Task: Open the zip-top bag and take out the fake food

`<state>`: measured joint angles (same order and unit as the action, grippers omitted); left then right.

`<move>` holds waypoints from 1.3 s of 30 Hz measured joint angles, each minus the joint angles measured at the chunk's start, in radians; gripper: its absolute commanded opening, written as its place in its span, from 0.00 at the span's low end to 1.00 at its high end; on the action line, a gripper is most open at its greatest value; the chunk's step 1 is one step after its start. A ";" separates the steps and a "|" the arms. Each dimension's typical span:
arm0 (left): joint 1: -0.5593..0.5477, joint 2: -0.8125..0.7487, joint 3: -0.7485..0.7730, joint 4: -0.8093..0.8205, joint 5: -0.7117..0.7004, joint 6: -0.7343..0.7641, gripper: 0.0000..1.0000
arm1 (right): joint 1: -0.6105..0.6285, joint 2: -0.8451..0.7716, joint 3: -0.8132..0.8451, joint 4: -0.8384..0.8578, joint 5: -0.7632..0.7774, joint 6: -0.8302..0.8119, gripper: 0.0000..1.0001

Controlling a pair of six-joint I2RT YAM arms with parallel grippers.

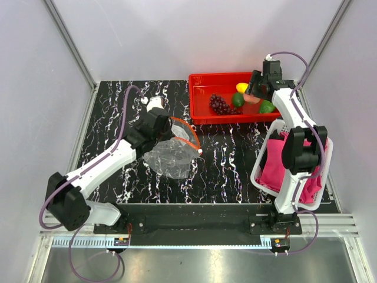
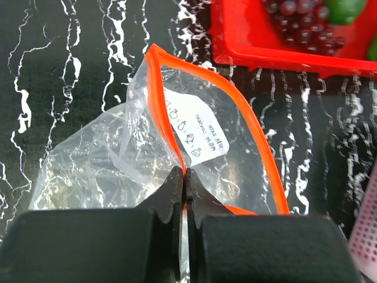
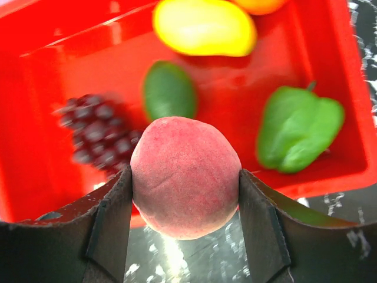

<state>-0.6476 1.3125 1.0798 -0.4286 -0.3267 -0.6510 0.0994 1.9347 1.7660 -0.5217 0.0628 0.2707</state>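
Note:
The zip-top bag (image 1: 172, 154) hangs from my left gripper above the black marbled table with its mouth gaping and a white label inside. My left gripper (image 2: 185, 175) is shut on the bag's orange-red zip strip (image 2: 160, 100). My right gripper (image 3: 184, 180) is shut on a pink-red peach (image 3: 185, 147), held over the near rim of the red tray (image 1: 203, 79). In the tray lie fake food pieces: a purple grape bunch (image 3: 97, 132), a yellow fruit (image 3: 203, 26), a green oval piece (image 3: 169, 89), a green pepper (image 3: 300, 127) and an orange ball (image 3: 259, 5).
A white basket (image 1: 259, 177) holding pink cloths (image 1: 277, 165) stands at the right, beside the right arm. White walls close in the table on three sides. The tray's corner (image 2: 235, 41) shows just beyond the bag in the left wrist view.

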 measured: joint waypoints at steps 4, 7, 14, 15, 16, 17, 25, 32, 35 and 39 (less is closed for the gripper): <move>0.016 0.056 0.016 0.000 0.003 0.007 0.00 | -0.040 0.075 0.035 -0.001 0.006 -0.003 0.58; 0.027 0.093 0.039 -0.002 0.008 0.014 0.06 | -0.055 0.124 0.054 -0.002 0.007 -0.006 0.66; 0.055 0.130 0.100 -0.003 0.026 0.032 0.64 | -0.055 0.189 0.079 -0.025 0.005 -0.014 0.95; 0.055 0.130 0.104 -0.003 0.032 0.035 0.67 | -0.055 0.192 0.080 -0.030 0.005 -0.016 0.99; 0.055 0.130 0.106 -0.003 0.037 0.036 0.73 | -0.055 0.193 0.080 -0.037 0.005 -0.018 1.00; 0.055 0.129 0.106 -0.003 0.042 0.037 0.77 | -0.055 0.193 0.082 -0.042 0.005 -0.017 1.00; 0.055 0.054 0.100 -0.019 0.171 0.033 0.87 | -0.054 0.187 0.102 -0.078 0.005 -0.004 1.00; 0.055 -0.174 -0.008 0.041 0.321 -0.002 0.94 | -0.014 -0.005 -0.074 -0.113 -0.006 0.042 1.00; 0.055 -0.259 -0.095 0.094 0.386 -0.025 0.95 | 0.060 -0.169 -0.201 -0.112 -0.026 0.069 1.00; 0.055 -0.340 -0.232 0.187 0.468 -0.070 0.97 | 0.206 -0.410 -0.386 -0.086 -0.121 0.122 1.00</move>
<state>-0.5922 0.9726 0.8474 -0.2413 0.1417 -0.7208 0.3054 1.5246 1.3796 -0.6079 -0.0578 0.3931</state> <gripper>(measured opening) 0.959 0.994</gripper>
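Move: The tray floor meant for the peach in the right gripper lies about 2 cm ahead, 3 cm right and 11 cm below; the avocado is some 6 cm left and 3 cm ahead, the yellow fruit about 9 cm straight ahead, the bell pepper roughly 10 cm right, level. For the left gripper, which holds the bag, the table patch is about 3 cm ahead and 8 cm down, the tray's near left corner some 9 cm ahead and 9 cm right. Lower the right gripper about 7 cm, easing slightly right and forward, and open wide to let the peach go in the tray; then draw back and left some 20 cm, rising, towards the bag. Meanwhile push the left gripper 3 cm forward and slightly down, open to release the bag, then pull back about 10 cm and up, rolling its left side down. ##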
